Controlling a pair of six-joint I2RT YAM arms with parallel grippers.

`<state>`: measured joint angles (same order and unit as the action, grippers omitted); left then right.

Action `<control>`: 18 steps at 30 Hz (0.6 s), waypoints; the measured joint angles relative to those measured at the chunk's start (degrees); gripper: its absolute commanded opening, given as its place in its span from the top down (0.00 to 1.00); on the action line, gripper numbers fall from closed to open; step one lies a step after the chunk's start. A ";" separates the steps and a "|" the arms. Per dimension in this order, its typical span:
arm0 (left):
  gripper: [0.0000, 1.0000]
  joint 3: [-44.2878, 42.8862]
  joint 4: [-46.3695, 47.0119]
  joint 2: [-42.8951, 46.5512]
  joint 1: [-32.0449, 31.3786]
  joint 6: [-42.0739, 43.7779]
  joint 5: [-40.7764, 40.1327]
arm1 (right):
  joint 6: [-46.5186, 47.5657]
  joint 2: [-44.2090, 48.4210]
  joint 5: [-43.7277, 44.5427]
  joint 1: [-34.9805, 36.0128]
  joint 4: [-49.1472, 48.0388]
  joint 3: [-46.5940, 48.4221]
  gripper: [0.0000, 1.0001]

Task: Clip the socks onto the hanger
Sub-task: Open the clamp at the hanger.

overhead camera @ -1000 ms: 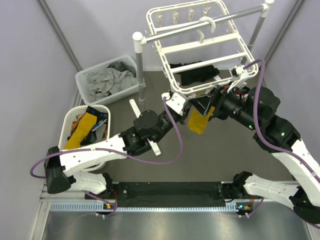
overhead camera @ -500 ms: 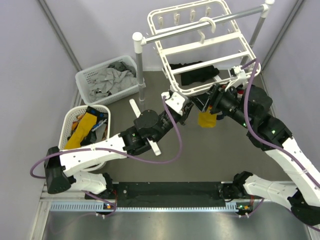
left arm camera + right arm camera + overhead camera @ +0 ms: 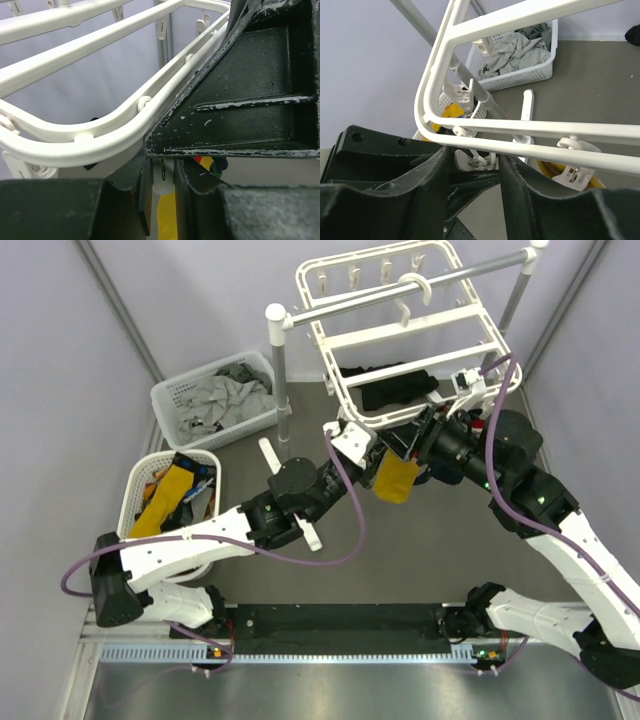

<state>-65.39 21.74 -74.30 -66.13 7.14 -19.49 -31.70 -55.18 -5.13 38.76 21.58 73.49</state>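
Note:
The white hanger [image 3: 400, 332] hangs from the grey pole. At its near rail a yellow-orange sock [image 3: 397, 481] dangles between my two grippers. In the left wrist view my left gripper [image 3: 163, 186] is shut on a small white clip [image 3: 163, 175], with the yellow sock [image 3: 167, 220] directly below it. My right gripper [image 3: 474, 165] reaches in under the hanger rail [image 3: 530, 129]. Its fingers stand a little apart on either side of a clip [image 3: 472, 161], gripping nothing that I can see. In the top view the left gripper [image 3: 368, 452] and right gripper [image 3: 412, 445] almost meet.
A white basket [image 3: 142, 490] at the left holds more socks. Behind it, a second basket [image 3: 170, 400] holds pale grey cloths. The grey pole rack [image 3: 278, 370] stands beside the hanger. A black garment [image 3: 398, 388] lies under the frame. Walls close in on both sides.
The right gripper's jaws have narrowed and its wrist has shifted slightly left. The yellow sock, farther right half a second ago, now hangs at a slant. The left gripper has stayed on the clip.

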 measured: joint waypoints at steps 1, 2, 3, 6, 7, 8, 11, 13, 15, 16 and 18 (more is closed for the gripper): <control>1.00 -0.11 0.02 -0.13 0.02 0.00 -0.02 | 0.02 0.00 -0.17 -0.02 -0.15 0.00 0.64; 1.00 -0.20 0.00 -0.24 0.02 0.00 -0.04 | 0.07 0.00 -0.33 -0.04 -0.22 0.00 0.66; 0.98 -0.22 0.00 -0.33 0.02 0.00 -0.07 | 0.17 0.00 -0.33 -0.07 -0.22 0.00 0.71; 0.93 -0.24 -0.09 -0.37 0.04 0.00 -0.26 | 0.66 -0.02 -0.35 -0.20 -0.22 0.00 0.83; 0.92 -0.24 -0.17 -0.39 0.02 0.00 -0.33 | 0.94 -0.02 -0.35 -0.20 -0.22 0.00 0.85; 0.87 -0.24 -0.28 -0.46 0.02 0.00 -0.37 | 1.20 -0.02 -0.24 -0.20 -0.22 0.00 0.87; 0.75 -0.24 -0.50 -0.55 0.02 0.00 -0.50 | 2.10 -0.02 -0.13 -0.20 -0.15 0.00 0.94; 0.67 -0.24 -0.59 -0.55 0.02 -0.04 -0.57 | 2.60 -0.02 0.07 -0.20 -0.15 0.00 0.96; 0.52 -0.24 -0.59 -0.55 0.02 -0.15 -0.68 | 2.71 -0.02 0.55 -0.20 -0.13 0.00 0.96; 0.49 -0.24 -0.61 -0.55 0.00 -0.20 -0.68 | 2.71 -0.02 0.72 -0.20 -0.15 0.00 0.96; 0.40 -0.24 -0.68 -0.50 -0.09 -0.55 -0.74 | 2.75 -0.02 1.03 -0.20 -0.15 0.00 0.96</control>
<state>-65.63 21.06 -74.81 -66.22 6.59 -20.23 -28.95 -55.20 -4.10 38.57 21.43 73.49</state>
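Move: The corner clamp sits right at the left hand's point, its lower end in those fingers, and about 1 cm ahead and 1 cm left of the right hand's, between its open fingers. From the left hand, the next clamp hangs some 2 cm ahead and 6 cm to the right at the same height. The yellow sock under it is about 3 cm ahead, 5 cm right and 8 cm below; the hanger's rounded corner is 1 cm ahead, 4 cm left and 3 cm above. The right fingers close from about half open until nearly shut, pinching the upper part of the corner clamp just under the hanger's rim, while that hand stays almost in place, tilting a few degrees. Once they have it, the left hand, which has kept its grip and eased down about half a centimetre, opens its fingers to about half and lets go of the clamp's lower end. ##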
